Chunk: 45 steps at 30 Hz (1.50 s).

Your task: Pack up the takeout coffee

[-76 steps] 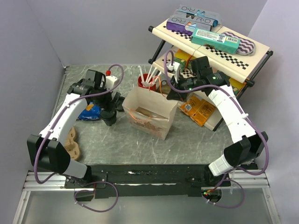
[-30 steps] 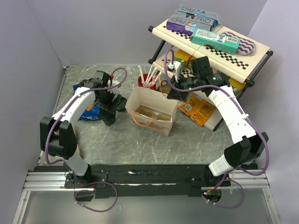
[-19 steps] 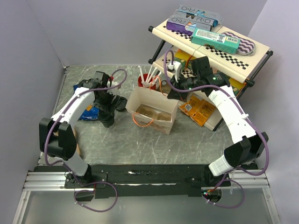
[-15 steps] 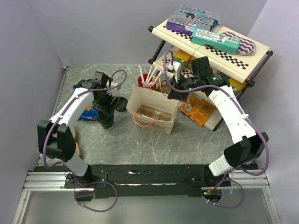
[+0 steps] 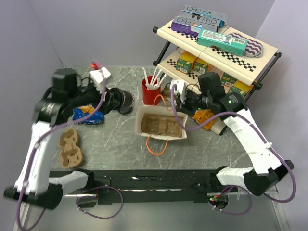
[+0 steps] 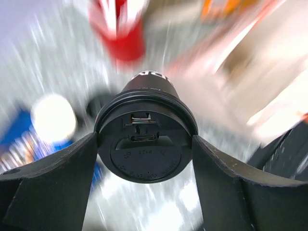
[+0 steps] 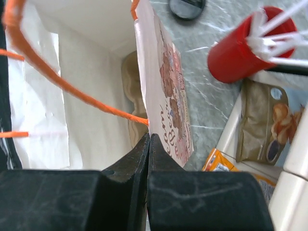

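Observation:
The takeout coffee, a dark cup with a black lid, is held off the table, tipped on its side, left of the paper bag. My left gripper is shut on it, its fingers pressing the lid's rim from both sides. The white paper bag stands open in the middle with a brown cup carrier inside. My right gripper is shut on the bag's back wall at its top edge, seen from above at the right gripper.
A red cup with white straws stands just behind the bag. A blue snack bag and a second cardboard carrier lie at the left. A checkered two-tier shelf with boxes and snack packs fills the back right.
My left arm has lifted the cup off the table and swung it up towards the bag. My right gripper has drawn the bag nearer, so its mouth faces up.

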Tool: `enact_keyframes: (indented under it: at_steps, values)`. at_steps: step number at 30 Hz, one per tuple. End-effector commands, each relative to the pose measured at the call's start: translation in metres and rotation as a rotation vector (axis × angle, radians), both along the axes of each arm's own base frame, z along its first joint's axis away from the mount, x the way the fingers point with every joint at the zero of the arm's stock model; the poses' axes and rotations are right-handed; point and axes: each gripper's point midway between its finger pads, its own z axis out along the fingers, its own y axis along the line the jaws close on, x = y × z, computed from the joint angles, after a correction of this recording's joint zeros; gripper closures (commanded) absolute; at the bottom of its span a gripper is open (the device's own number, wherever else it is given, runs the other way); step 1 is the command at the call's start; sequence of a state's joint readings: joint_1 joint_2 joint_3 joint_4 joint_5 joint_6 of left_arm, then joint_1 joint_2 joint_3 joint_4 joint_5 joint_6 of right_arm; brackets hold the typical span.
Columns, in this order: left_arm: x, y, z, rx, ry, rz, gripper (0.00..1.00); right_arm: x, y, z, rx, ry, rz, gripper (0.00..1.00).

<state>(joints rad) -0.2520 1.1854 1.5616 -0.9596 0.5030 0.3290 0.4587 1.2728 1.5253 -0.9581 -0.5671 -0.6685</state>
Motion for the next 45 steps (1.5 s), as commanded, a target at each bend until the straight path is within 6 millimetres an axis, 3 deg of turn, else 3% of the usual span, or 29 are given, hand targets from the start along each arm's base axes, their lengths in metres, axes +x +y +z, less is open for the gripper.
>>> enact_keyframes:
  at_steps: [1, 3, 4, 7, 11, 16, 19, 22, 26, 32, 40, 45]
  values:
    - [-0.037, -0.029, 0.097, -0.179, -0.329, -0.24, 0.99, -0.014, 0.005, -0.001, -0.047, -0.095, 0.061, 1.0]
    - [-0.044, -0.032, 0.104, -0.179, -0.321, -0.28, 0.99, -0.016, 0.004, -0.005, -0.047, -0.071, 0.045, 1.0]
    - [-0.053, -0.035, 0.122, -0.191, -0.356, -0.322, 0.99, -0.014, 0.005, -0.006, -0.047, -0.065, 0.032, 1.0]
    - [-0.068, -0.039, 0.137, -0.213, -0.357, -0.382, 0.99, -0.01, 0.004, -0.007, -0.032, -0.045, -0.013, 1.0]
    - [-0.09, -0.047, 0.139, -0.233, -0.349, -0.463, 0.99, -0.003, 0.005, 0.0, 0.007, -0.021, -0.053, 1.0]
    - [-0.098, -0.06, 0.105, -0.166, -0.316, -0.546, 0.99, -0.007, 0.01, 0.012, 0.049, -0.012, -0.025, 1.0]
    - [-0.105, -0.082, 0.095, -0.116, -0.354, -0.634, 0.99, -0.008, 0.013, 0.019, 0.064, -0.014, -0.015, 1.0]
    - [-0.104, -0.097, 0.086, -0.065, -0.385, -0.682, 0.99, -0.007, 0.014, 0.023, 0.071, -0.018, -0.019, 1.0]
    - [-0.087, -0.113, 0.058, 0.065, -0.405, -0.707, 0.99, -0.009, 0.015, 0.03, 0.088, -0.024, -0.01, 1.0]
    - [-0.066, -0.126, 0.046, 0.219, -0.492, -0.705, 0.99, -0.018, 0.013, 0.031, 0.086, -0.038, 0.008, 1.0]
    - [-0.074, -0.152, 0.018, 0.36, -0.532, -0.828, 0.99, -0.023, 0.013, 0.037, 0.101, -0.062, 0.011, 1.0]
    - [-0.076, -0.155, -0.007, 0.42, -0.522, -0.858, 0.99, -0.011, 0.01, 0.032, 0.097, -0.06, -0.067, 1.0]
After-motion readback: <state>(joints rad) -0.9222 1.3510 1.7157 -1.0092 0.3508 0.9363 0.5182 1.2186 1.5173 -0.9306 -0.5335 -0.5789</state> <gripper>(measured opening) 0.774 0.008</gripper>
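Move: Your left gripper holds the lidded coffee cup high. The paper bag's open mouth lies about 16 cm to its right, 7 cm back towards the robot and some 6 cm lower. The red canister stands on the table roughly 16 cm ahead, 11 cm right and 27 cm below; the loose black lid lies 14 cm straight ahead, 32 cm down. From the right gripper, already pinching the far right rim by the handle, the mouth's middle is about 5 cm left, 5 cm back and 3 cm below. Keep the cup gripped and lift the left gripper back and up about 14 cm to clear the rim, then swing it some 12 cm right over the bag's mouth while sinking back to its starting height, wrist turning clockwise about 50 degrees. Keep the right fingers shut on the rim, easing back 2 cm, dipping slightly, then rising to hold the mouth up. ##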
